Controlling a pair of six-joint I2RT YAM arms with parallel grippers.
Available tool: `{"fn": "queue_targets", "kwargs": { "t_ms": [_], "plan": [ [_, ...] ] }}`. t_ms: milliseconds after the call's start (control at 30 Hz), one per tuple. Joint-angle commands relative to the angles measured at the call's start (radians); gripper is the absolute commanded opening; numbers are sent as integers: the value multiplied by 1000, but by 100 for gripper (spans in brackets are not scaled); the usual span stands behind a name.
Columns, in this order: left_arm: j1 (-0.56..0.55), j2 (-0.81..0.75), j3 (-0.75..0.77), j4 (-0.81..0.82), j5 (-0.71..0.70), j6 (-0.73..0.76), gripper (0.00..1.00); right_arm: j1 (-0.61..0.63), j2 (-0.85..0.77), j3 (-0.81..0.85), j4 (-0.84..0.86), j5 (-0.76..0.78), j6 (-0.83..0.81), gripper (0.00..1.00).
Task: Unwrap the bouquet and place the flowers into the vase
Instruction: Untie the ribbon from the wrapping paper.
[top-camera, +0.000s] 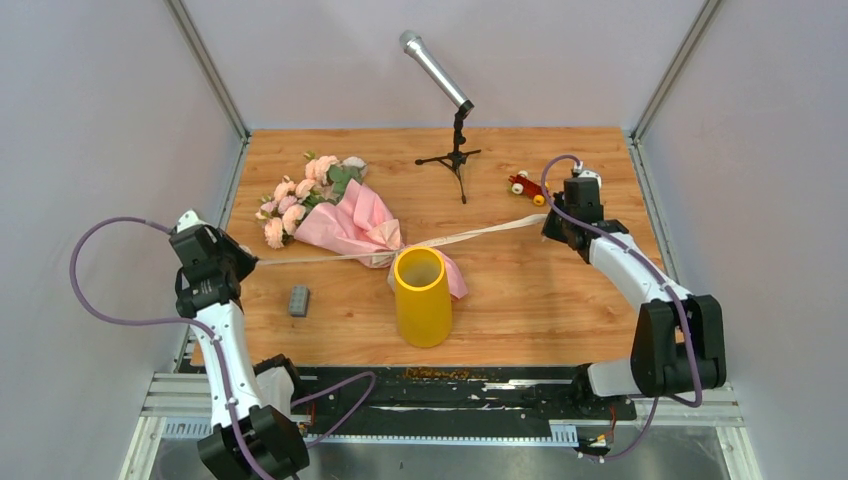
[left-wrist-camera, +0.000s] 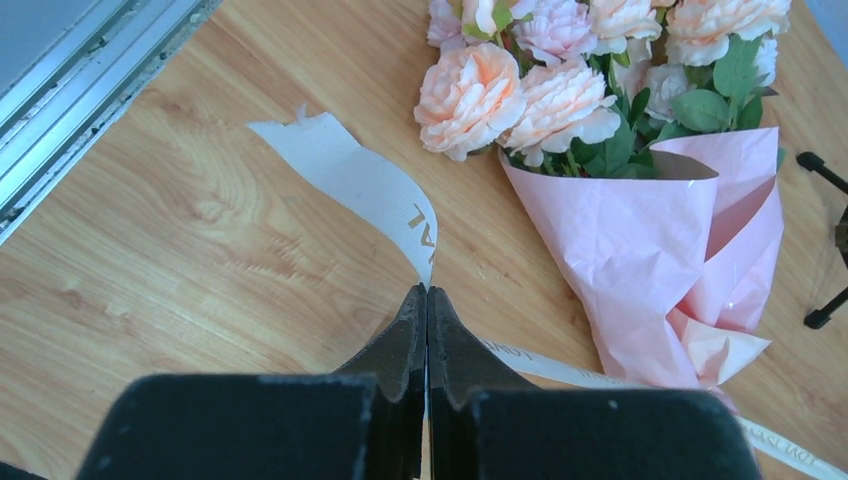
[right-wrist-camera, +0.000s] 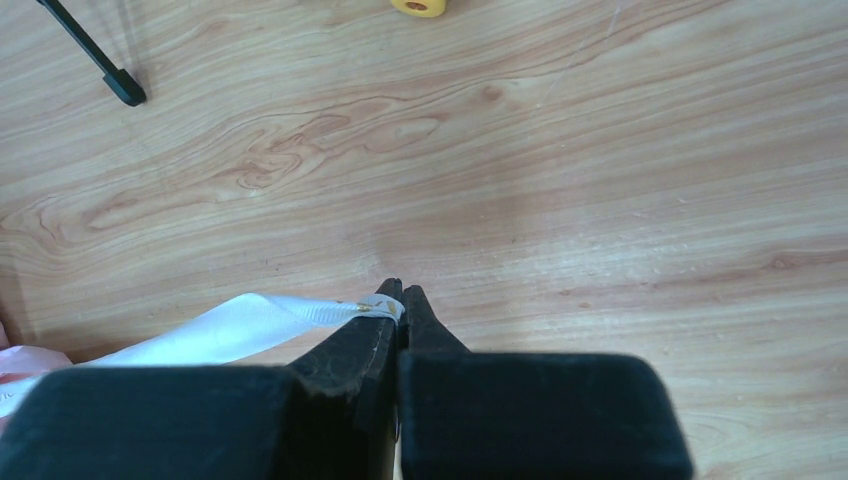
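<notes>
The bouquet (top-camera: 345, 215) lies on the table's left half, pink and peach flowers (top-camera: 295, 195) pointing to the back left, still in pink paper (left-wrist-camera: 650, 240). A beige ribbon (top-camera: 480, 235) runs taut from the wrap's narrow end out to both sides. My left gripper (top-camera: 248, 262) is shut on its left end (left-wrist-camera: 365, 185), at the table's left edge. My right gripper (top-camera: 548, 220) is shut on the other end (right-wrist-camera: 230, 330), right of centre. The yellow vase (top-camera: 422, 297) stands upright just in front of the wrap's tail, between the two arms.
A microphone on a small black tripod (top-camera: 455, 150) stands at the back centre. A red and yellow toy (top-camera: 525, 187) lies near the right gripper. A small grey block (top-camera: 299, 300) sits left of the vase. Grey walls enclose the table on three sides.
</notes>
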Motion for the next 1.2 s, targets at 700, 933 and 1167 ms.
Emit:
{"fn": "queue_targets", "kwargs": {
  "t_ms": [700,933,1167],
  "plan": [
    [79,-87,280,-78,-87,-40,0,-313,-210,-83,-42,-202,-60,0],
    [79,-120,353,-113,-149,-35,0,-389,-258,-84,-80,-221,-88,0],
    [79,-133,423,-131,-152,-55,0,-444,-322,-64,-144,-214,-117,0]
  ]
}}
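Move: The ribbon's crossing at the wrapper's waist, where the knot was tied, lies about 26 cm to the right of the left hand, 8 cm ahead and 13 cm below. From the right hand it is some 28 cm left, 4 cm back and 6 cm lower. The vase stands 24 cm left of the right hand and 16 cm back; the toy car is straight ahead by 14 cm. The flowers are 22 cm ahead of the left hand and 6 cm right, the grey block 6 cm right and 2 cm ahead. The ribbon, still pinched by one end in each shut gripper, is drawn out both ways from the wrapper's waist. The left hand climbs about 15 cm, easing some 3 cm left and back, its fingers tipping up roughly 15 degrees; the right hand pulls 10 cm right, also coming back and slightly up while turning clockwise. ##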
